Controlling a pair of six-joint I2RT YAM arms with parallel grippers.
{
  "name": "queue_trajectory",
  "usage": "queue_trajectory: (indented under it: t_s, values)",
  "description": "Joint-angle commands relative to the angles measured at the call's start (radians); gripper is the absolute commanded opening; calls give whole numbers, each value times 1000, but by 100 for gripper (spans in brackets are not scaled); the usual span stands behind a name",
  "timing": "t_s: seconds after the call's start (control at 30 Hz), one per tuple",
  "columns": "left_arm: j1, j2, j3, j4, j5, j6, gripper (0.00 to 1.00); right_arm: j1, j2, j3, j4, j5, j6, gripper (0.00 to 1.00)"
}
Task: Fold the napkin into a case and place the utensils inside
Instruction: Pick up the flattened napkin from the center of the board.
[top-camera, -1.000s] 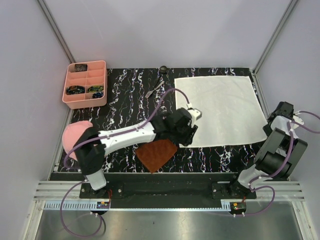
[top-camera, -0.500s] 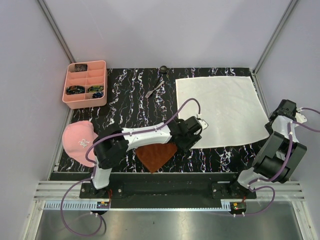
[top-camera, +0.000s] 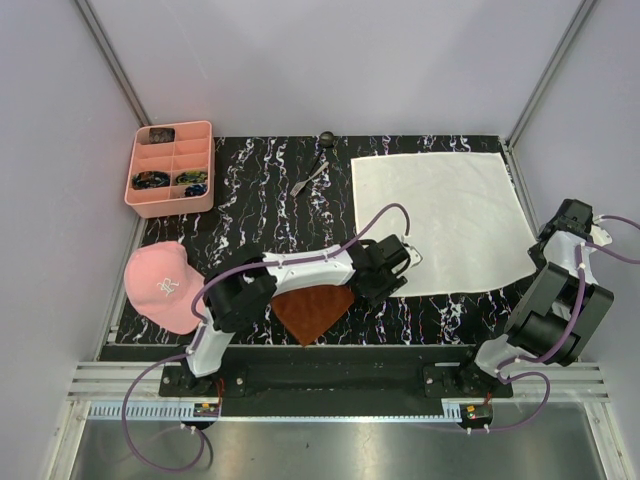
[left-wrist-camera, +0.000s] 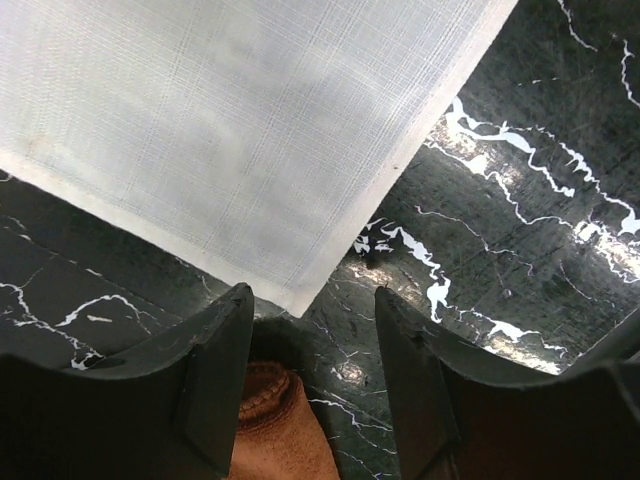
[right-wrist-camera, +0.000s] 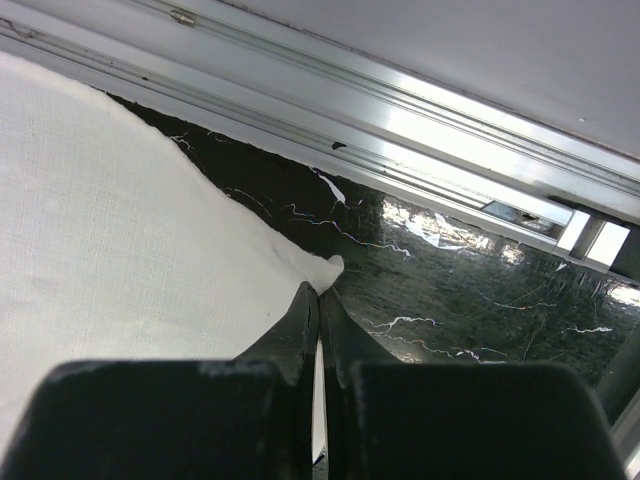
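The napkin (top-camera: 440, 220) lies spread as one flat cream sheet on the right of the black marble table; no case is in view. My left gripper (top-camera: 397, 268) hovers open over the napkin's (left-wrist-camera: 250, 130) near-left corner, and the left gripper (left-wrist-camera: 312, 296) has nothing between its fingers (left-wrist-camera: 215, 380). My right gripper (right-wrist-camera: 319, 292) is shut on the napkin's (right-wrist-camera: 130, 200) near-right corner, and the right gripper (top-camera: 545, 260) sits at the table's right edge. The utensils lie left of the napkin at the back: a dark spoon (top-camera: 325, 140) and a grey fork (top-camera: 306, 182).
A brown mat (top-camera: 312, 308) lies just near-left of the left gripper, and the brown mat (left-wrist-camera: 280, 430) shows under the left jaw. A pink compartment tray (top-camera: 170, 168) stands at back left. A pink cap (top-camera: 160, 285) lies at near left. An aluminium rail (right-wrist-camera: 400, 110) borders the right side.
My left gripper has moved down at the cloth's near-left corner, with the jaws opening wider. The right gripper has stayed shut on its corner, barely moving.
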Motion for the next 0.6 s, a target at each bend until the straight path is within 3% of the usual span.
queue_trajectory:
  t_s: [0.0, 0.3, 0.57]
  values:
    - [11, 27, 46, 9, 71, 21, 55, -6, -3, 41, 13, -5, -10, 0]
    - [33, 90, 49, 9, 83, 21, 53, -6, -11, 39, 18, -20, -10, 0]
    - [37, 127, 43, 20, 51, 5, 25, -6, -17, 35, 22, -27, -11, 0]
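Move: The near left corner of the flattened white napkin lies almost under the left hand's open fingers, roughly 1 cm ahead and 2 cm below. The brown cloth's middle is some 16 cm to the left, 3 cm back and 3 cm down, and the napkin's near right corner, already held by the right hand, is about 42 cm to the right and 7 cm ahead. From the right hand, the near left corner is roughly 42 cm left, 7 cm back and 5 cm lower. The left hand sinks about 2 cm over the napkin's near left corner with its fingers open, easing back a touch at first, then slides forward about 1.5 cm low over the board while the fingers close to roughly half their starting gap and pinch the corner between their tips. The right hand stays shut on the raised near right corner and holds it practically in place. ##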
